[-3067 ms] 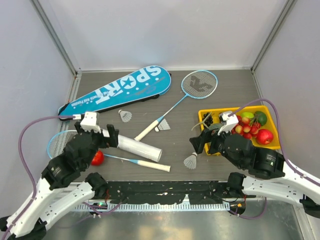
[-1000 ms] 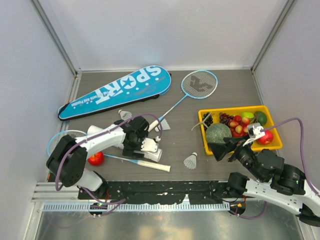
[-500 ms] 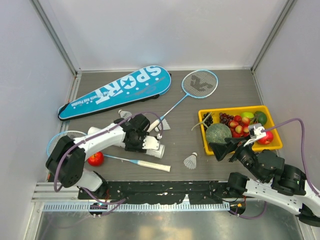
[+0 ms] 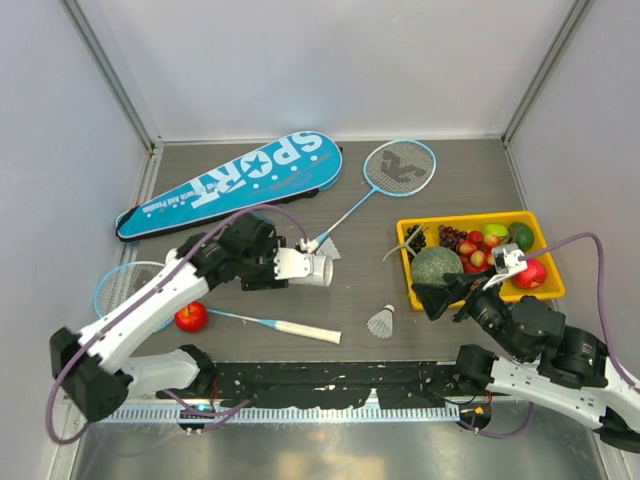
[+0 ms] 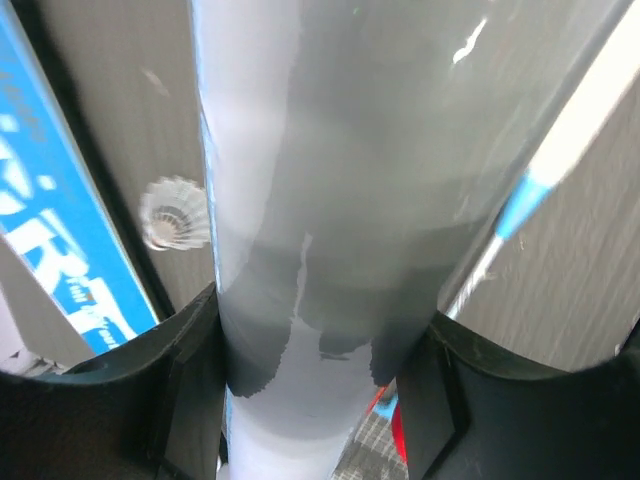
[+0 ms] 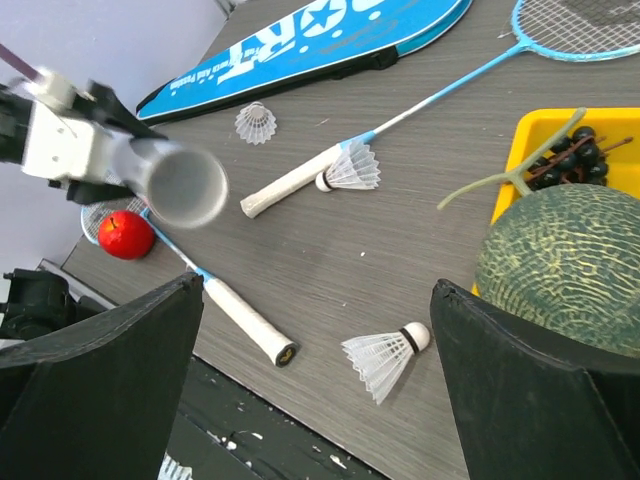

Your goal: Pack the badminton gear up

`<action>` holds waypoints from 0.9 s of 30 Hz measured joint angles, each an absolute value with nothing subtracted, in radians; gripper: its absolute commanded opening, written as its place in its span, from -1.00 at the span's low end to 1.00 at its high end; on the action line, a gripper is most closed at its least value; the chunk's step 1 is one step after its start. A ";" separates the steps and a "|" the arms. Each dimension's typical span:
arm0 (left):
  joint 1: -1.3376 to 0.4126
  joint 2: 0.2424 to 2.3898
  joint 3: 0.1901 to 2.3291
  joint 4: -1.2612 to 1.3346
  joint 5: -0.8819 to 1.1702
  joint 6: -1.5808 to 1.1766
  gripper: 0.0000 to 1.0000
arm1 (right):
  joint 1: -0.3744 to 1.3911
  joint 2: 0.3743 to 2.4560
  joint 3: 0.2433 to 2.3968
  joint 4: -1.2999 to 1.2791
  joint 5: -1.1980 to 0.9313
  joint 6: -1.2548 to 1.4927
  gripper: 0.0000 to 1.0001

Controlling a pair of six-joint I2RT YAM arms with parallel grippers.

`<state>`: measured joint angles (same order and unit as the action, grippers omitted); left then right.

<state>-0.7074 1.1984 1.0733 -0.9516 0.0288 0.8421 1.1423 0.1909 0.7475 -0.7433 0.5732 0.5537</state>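
My left gripper [image 4: 285,268] [image 5: 310,390] is shut on the long white tube [image 4: 312,268] [image 5: 300,200] and holds it off the table, its open end [image 6: 185,185] facing right. My right gripper [image 4: 440,296] [image 6: 320,380] stands open to the right of a shuttlecock [image 4: 381,321] [image 6: 385,355]. A second shuttlecock [image 4: 326,249] [image 6: 350,167] lies by one racket's handle [image 6: 290,185]; a third [image 6: 257,122] [image 5: 175,212] lies near the blue SPORT bag [image 4: 235,180]. One racket head [image 4: 398,165] lies at the far middle. The other racket [image 4: 125,285] lies near left, its handle [image 4: 305,330] in front.
A yellow tray [image 4: 545,285] of fruit with a green melon [image 4: 437,266] stands at the right, just beyond my right gripper. A small red apple [image 4: 190,316] [image 6: 125,235] rests beside the near racket's shaft. Grey walls close in the left, right and back.
My left gripper has closed on the tube and raised it off the table, swinging it up and slightly rightward. The right arm has moved a little to the right.
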 measured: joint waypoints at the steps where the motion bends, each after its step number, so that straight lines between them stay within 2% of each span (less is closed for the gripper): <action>1: -0.707 1.164 1.072 -0.939 0.035 0.823 -1.00 | 1.142 0.203 0.748 -0.733 0.569 0.553 0.82; 2: -0.707 1.108 1.058 -0.899 0.041 0.791 -1.00 | 1.142 0.221 0.749 -0.721 0.560 0.551 0.75; 5: -0.707 0.937 1.000 -0.780 0.057 0.719 -1.00 | 1.142 0.300 0.762 -0.685 0.526 0.546 0.33; 9: -0.707 0.716 0.890 -0.630 0.076 0.630 -1.00 | 1.142 0.410 0.784 -0.611 0.461 0.545 0.05; 15: -0.708 0.524 0.707 -0.454 0.097 0.541 -1.00 | 1.142 0.597 0.862 -0.491 0.347 0.536 0.00; 27: -0.714 0.504 0.672 -0.444 0.090 0.479 -1.00 | 1.142 0.980 1.125 -0.318 0.200 0.515 -0.05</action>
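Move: The left hand already grips the tube; its round right-hand end lies about 12 cm to that hand's right and 4 cm above, level ahead, while the lower racket's handle sits 9 cm right, 11 cm back and 15 cm below. From the right hand that tube end is some 21 cm left, 8 cm ahead, 7 cm lower. On the table about 25 cm below the right hand, the near shuttlecock lies 5 cm left, 1 cm back; the melon, 20 cm below, is 10 cm ahead, 6 cm right. Keeping its squeeze around the tube, the left hand raises it roughly 8 cm, easing slightly back and rolling nearly 50 degrees so the right end swings up, then holds. The empty right hand sweeps some 20 cm left towards that end, climbing as it goes, turning about 20 degrees counter-clockwise and narrowing its fingers to half open, with no touch visible. ##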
